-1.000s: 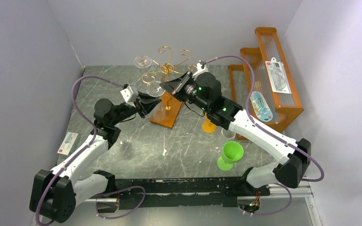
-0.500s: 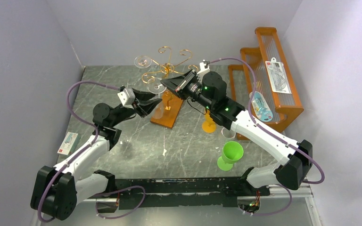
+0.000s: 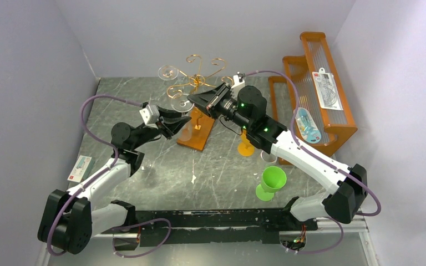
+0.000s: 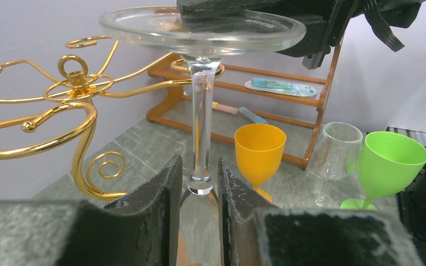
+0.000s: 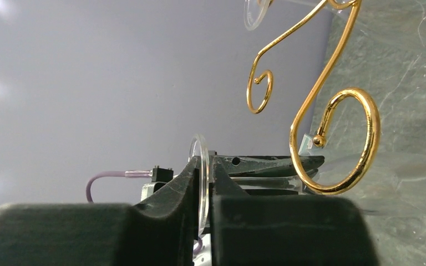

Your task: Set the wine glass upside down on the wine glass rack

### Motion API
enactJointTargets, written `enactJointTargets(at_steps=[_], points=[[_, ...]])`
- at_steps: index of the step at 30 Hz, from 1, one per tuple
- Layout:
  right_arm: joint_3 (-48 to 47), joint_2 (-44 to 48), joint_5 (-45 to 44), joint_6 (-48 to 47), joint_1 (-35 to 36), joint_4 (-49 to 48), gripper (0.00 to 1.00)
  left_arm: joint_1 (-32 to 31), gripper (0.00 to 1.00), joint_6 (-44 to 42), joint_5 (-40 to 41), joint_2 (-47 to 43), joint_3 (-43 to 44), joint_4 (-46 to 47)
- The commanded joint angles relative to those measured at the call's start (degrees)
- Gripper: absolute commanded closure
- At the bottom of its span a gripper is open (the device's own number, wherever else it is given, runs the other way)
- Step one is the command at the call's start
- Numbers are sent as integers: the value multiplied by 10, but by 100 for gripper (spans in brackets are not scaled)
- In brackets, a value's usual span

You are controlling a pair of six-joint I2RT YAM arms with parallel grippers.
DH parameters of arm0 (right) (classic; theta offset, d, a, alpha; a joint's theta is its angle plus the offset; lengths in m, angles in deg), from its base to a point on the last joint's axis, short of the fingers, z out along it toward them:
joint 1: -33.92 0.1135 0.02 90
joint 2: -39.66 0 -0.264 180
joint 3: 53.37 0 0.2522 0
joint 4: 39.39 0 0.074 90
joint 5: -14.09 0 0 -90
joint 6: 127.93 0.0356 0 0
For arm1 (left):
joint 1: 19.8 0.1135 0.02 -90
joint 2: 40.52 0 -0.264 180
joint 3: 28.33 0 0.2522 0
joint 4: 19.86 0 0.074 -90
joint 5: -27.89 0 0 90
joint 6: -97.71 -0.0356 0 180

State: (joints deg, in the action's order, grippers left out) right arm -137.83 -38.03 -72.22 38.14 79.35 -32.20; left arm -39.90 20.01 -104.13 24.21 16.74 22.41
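The clear wine glass hangs upside down, foot on top, beside the wine glass rack, a gold wire tree on a brown wooden base. My right gripper is shut flat on the glass's foot disc. My left gripper closes round the glass where the stem meets the bowl; the stem's thick lower end fills the gap between its fingers. In the right wrist view a gold scroll arm curls just right of the foot. In the left wrist view the rack's arms lie to the left.
Another clear glass hangs on the rack's far-left arm. An orange cup, a clear glass and a green cup stand right of the rack. An orange stepped shelf with packets fills the back right. A card lies at the left.
Both grippers have risen slightly and the right wrist has turned a little. The glass stays held by my grippers.
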Motion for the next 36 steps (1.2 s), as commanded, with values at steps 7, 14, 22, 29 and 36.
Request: enactJointTargets(at_steps=[7, 14, 22, 29, 36], points=[[8, 24, -18, -28, -3, 6, 41, -2, 95, -15, 32, -1, 5, -9], [63, 88, -60, -44, -4, -8, 33, -2, 95, -43, 42, 16, 58, -110], [148, 191, -97, -108, -3, -76, 32, -2, 95, -45, 75, 48, 107, -174], [203, 235, -84, -143, -3, -135, 32, -2, 95, -22, 105, 71, 116, -168], [212, 239, -69, -153, -3, -156, 33, -2, 95, -3, 146, 67, 103, -140]])
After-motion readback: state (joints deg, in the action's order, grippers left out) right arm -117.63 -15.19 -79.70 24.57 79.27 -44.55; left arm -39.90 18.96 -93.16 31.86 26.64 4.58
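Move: The left hand has the upside-down wine glass by its stem; the rack's empty near-left curl lies about 8 cm ahead of that hand, 2 cm left and 2 cm higher. The hub is some 13 cm ahead and 6 right, the already hung glass 16 ahead and 6 left, the near-right curl 5 ahead and 9 right. The right fingers still pinch the glass foot, its middle 2 cm left of them; from them the near-left curl is 9 cm ahead, 3 left and 6 below. The right fingers open and let go of the glass foot, then that hand draws off to the right and back, about 10 cm, rising slightly and tipping its fingers up. Still gripping the stem, the left hand carries the glass forward some 6.5 cm to the near-left curl, sinking about 3 cm, with its wrist rolling to lean the foot forward and turning a little counter-clockwise. ##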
